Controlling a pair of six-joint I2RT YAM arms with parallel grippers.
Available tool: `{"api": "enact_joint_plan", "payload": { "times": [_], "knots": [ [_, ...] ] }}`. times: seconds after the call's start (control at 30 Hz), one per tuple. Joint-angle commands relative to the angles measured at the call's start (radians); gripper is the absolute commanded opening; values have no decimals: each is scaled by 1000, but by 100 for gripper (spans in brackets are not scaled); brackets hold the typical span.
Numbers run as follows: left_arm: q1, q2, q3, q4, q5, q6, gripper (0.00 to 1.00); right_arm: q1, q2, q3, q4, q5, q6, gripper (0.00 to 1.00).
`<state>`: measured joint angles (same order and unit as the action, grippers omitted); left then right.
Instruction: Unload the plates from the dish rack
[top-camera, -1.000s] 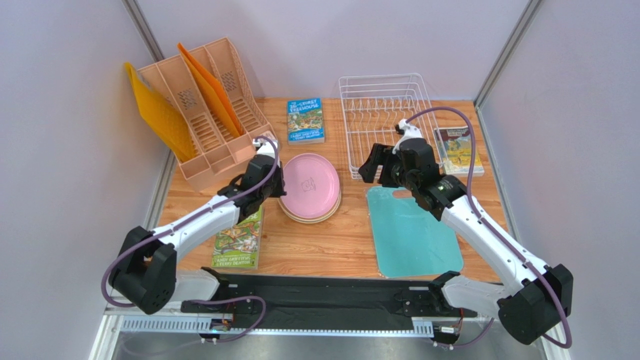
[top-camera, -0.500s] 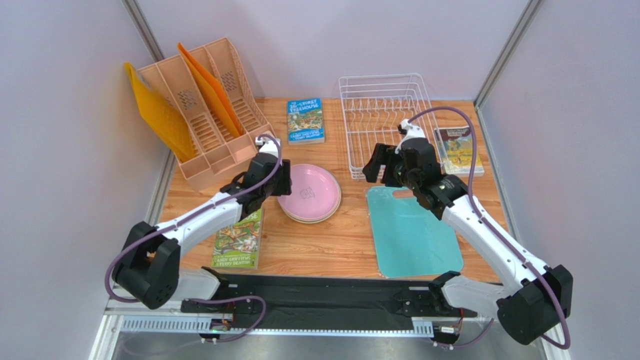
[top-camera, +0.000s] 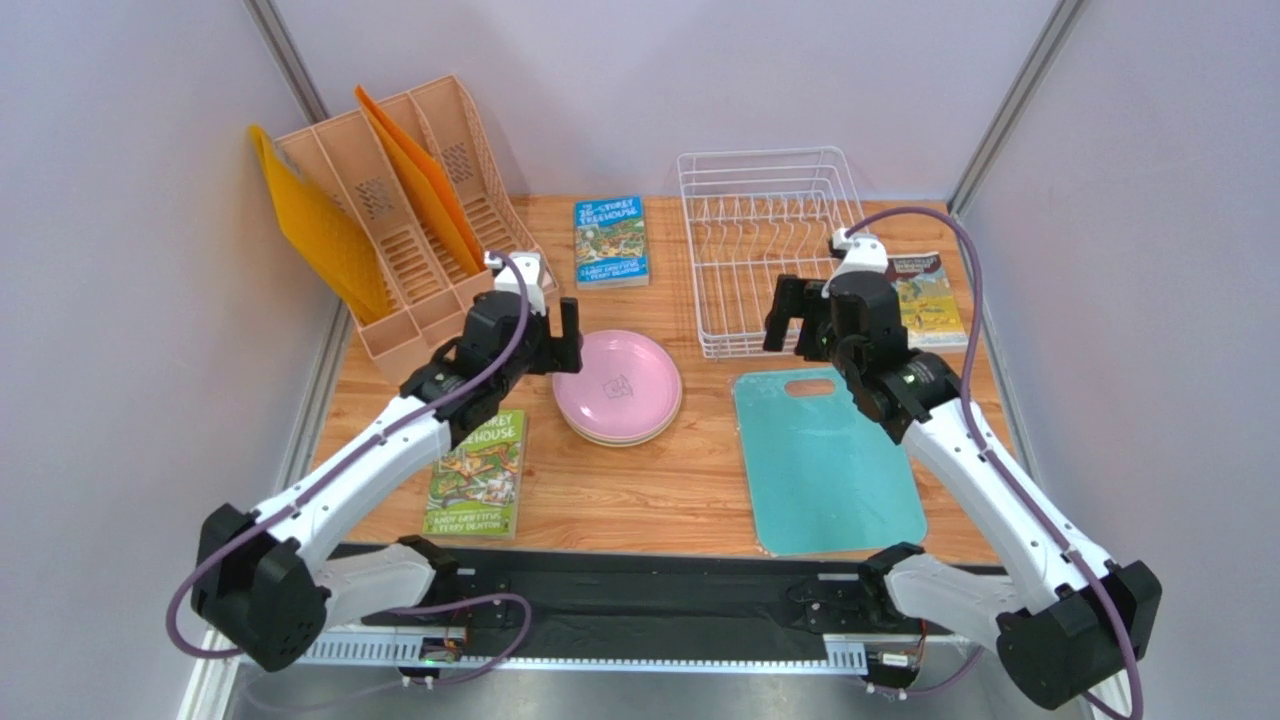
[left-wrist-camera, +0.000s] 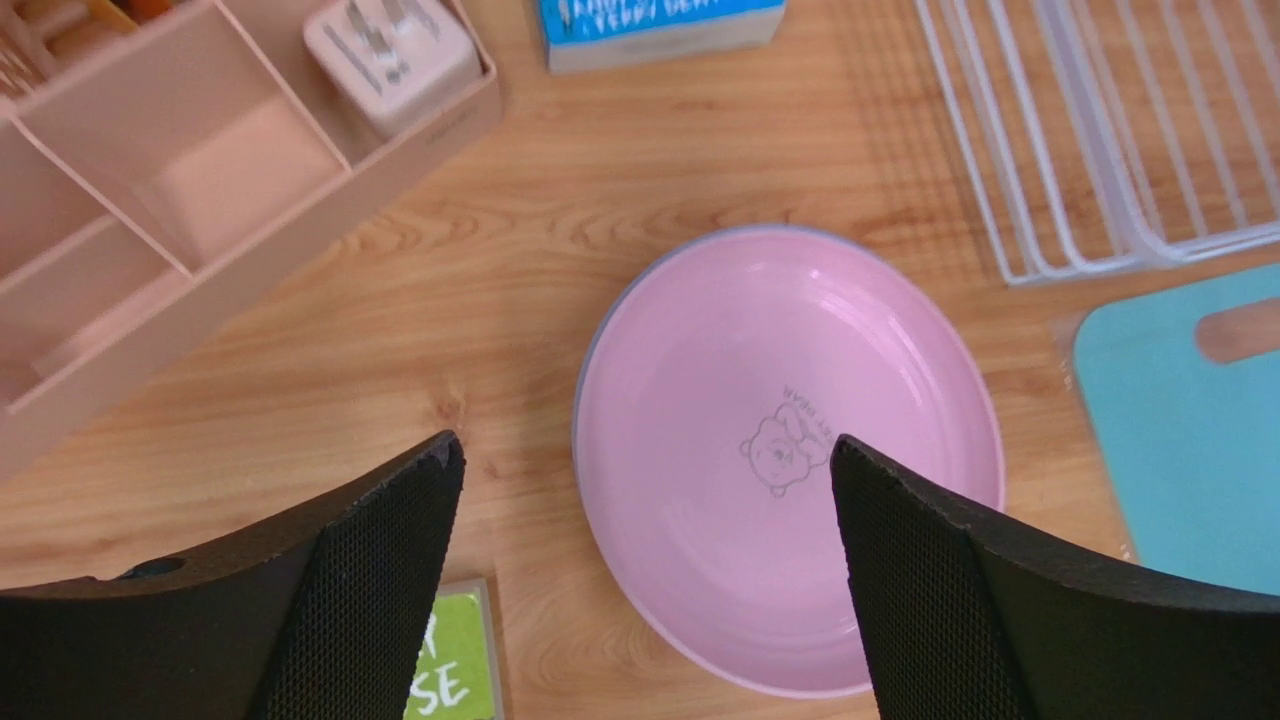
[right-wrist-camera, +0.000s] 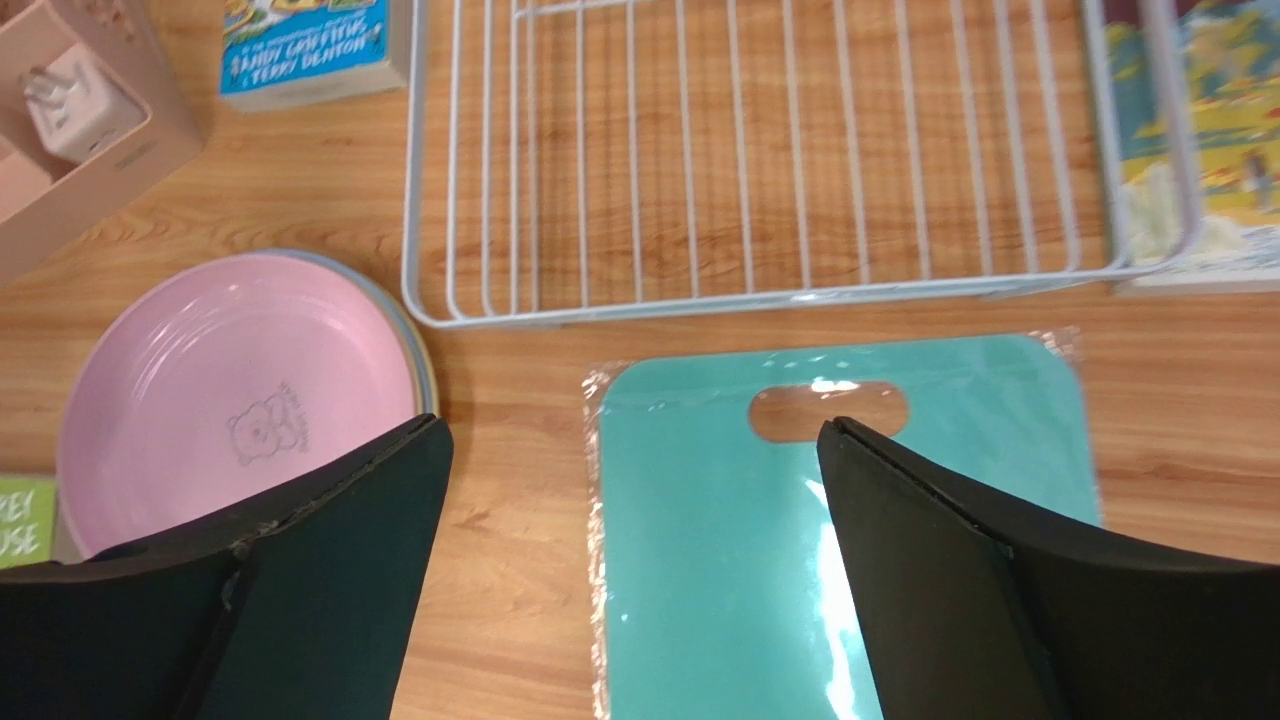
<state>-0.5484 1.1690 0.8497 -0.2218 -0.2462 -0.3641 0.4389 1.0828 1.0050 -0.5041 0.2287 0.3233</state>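
Observation:
The plates lie in one stack on the table, the pink plate (top-camera: 616, 383) on top, with cream and light blue rims showing under it. The stack also shows in the left wrist view (left-wrist-camera: 781, 450) and in the right wrist view (right-wrist-camera: 233, 398). The white wire dish rack (top-camera: 759, 240) stands at the back right with nothing in it; its bare floor shows in the right wrist view (right-wrist-camera: 751, 150). My left gripper (top-camera: 568, 333) is open and empty, raised just left of the stack. My right gripper (top-camera: 789, 318) is open and empty above the rack's front edge.
A teal cutting board (top-camera: 824, 458) lies in front of the rack. A peach file organizer (top-camera: 406, 225) with orange folders stands back left. Books lie at the back centre (top-camera: 610, 240), front left (top-camera: 478, 477) and right of the rack (top-camera: 920, 300).
My left gripper has let go of the stack and lifted back toward the organizer. The stack settled slightly to the right. My right gripper has moved right and back toward the rack.

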Motion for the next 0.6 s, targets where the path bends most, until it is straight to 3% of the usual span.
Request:
{"api": "enact_joint_plan", "payload": {
  "times": [0.0, 0.37, 0.57],
  "knots": [
    [-2, -97, 86, -62, -31, 60, 96, -42, -44, 73, 15, 119, -108, 100],
    [-2, -242, 172, -111, -71, 157, 99, -111, -75, 81, 113, 273, -234, 100],
    [-2, -270, 166, -102, -128, 218, 99, -166, -93, 43, 167, 270, -242, 100]
  ]
}}
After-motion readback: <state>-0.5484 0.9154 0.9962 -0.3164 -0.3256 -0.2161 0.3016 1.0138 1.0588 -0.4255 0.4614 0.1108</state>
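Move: The pink plate on top of the finished stack lies some 8 cm right of the left hand, 4 cm back and 7 cm below. From that hand the green book is about 18 cm back and 12 cm left, the blue book some 27 cm ahead and 6 cm right. For the right hand the plate is about 26 cm left, 6 cm back; the dish rack's middle stands 19 cm straight ahead, the cutting board 16 cm back and 5 cm right. The stacked plates are left behind, already released: the left hand climbs about 13 cm away from them, drifting a little left, its fingertips tilting up by nearly 20 degrees. Meanwhile the empty right hand swings some 9 cm right and rises, away from the plates, fingers tipping up and turning clockwise. Both grippers stay wide open and touch nothing. ##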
